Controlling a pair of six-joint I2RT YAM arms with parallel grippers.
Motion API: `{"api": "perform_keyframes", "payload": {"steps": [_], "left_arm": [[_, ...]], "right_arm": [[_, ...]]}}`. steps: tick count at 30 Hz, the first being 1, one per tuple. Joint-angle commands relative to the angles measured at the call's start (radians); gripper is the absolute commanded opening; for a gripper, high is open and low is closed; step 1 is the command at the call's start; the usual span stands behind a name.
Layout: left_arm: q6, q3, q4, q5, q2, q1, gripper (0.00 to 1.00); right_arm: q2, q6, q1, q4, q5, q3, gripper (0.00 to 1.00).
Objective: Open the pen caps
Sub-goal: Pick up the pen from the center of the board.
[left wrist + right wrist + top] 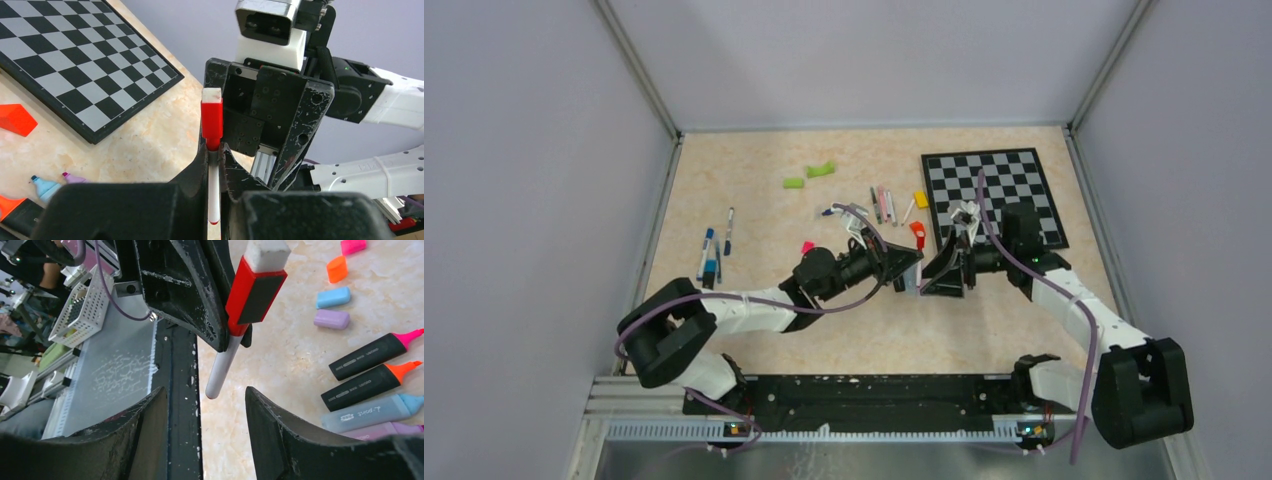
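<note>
My left gripper (215, 150) is shut on a thin white pen (214, 195). The pen's red cap (212, 122) is on the barrel and sticks out just past the fingertips. In the right wrist view the same red cap (255, 287) and white barrel (220, 372) hang above and ahead of my right gripper (205, 395), which is open with nothing between its jaws. In the top view both grippers, left (911, 268) and right (936, 270), face each other tip to tip at mid-table. Loose caps lie nearby: pink (353, 246), orange (337, 269), blue (333, 297), purple (331, 319).
Several uncapped highlighters (372, 356) lie in a row beside the caps. A chessboard (999, 190) lies at the back right, with an orange-red block (17, 119) and a yellow block (921, 199) near it. Green pieces (822, 170) are at the back, and more pens (714, 250) on the left.
</note>
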Motion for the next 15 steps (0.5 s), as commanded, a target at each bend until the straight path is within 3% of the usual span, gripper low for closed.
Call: {"api": "perform_keyframes", "payload": {"steps": [1,11,14,15], "left_arm": [[0.009,0.052,0.094,-0.047,0.019,-0.022,0.00],[0.003,0.060,0.113,-0.059,0.039,-0.036,0.00],[-0.002,0.062,0.116,-0.058,0.038,-0.037,0.00],[-0.005,0.061,0.119,-0.057,0.040,-0.039,0.00]], "right_arm": [[-0.003,0.257,0.022,0.286,-0.007,-0.035,0.57],[0.008,0.439,0.028,0.483,0.008,-0.078,0.46],[0.012,0.457,0.028,0.507,0.010,-0.085,0.33],[0.015,0.468,0.028,0.519,0.010,-0.086,0.25]]}}
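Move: The left hand still pinches the pen just under its red cap, with the barrel hanging free. The right hand's open fingers wait about 4 cm right, 2 cm back and 4 cm below the left hand. From the right hand the pen's middle is about 4 cm left, 1 cm ahead and 4 cm up. Some 15 cm below the right hand lie the pink highlighter, about 5 cm ahead, and the blue highlighter, 5 cm ahead and 3 cm left. Rising about 1.5 cm and edging about 1 cm left and slightly forward, the right hand brings its fingertips around the free lower end of the pen's white barrel, tilting some 5 degrees. Its fingers close from more than half open to about a third, late and fastest at the end, but aren't yet shut on the pen. The left hand keeps its pinch, easing about 1 cm right and 1 cm up towards them. ##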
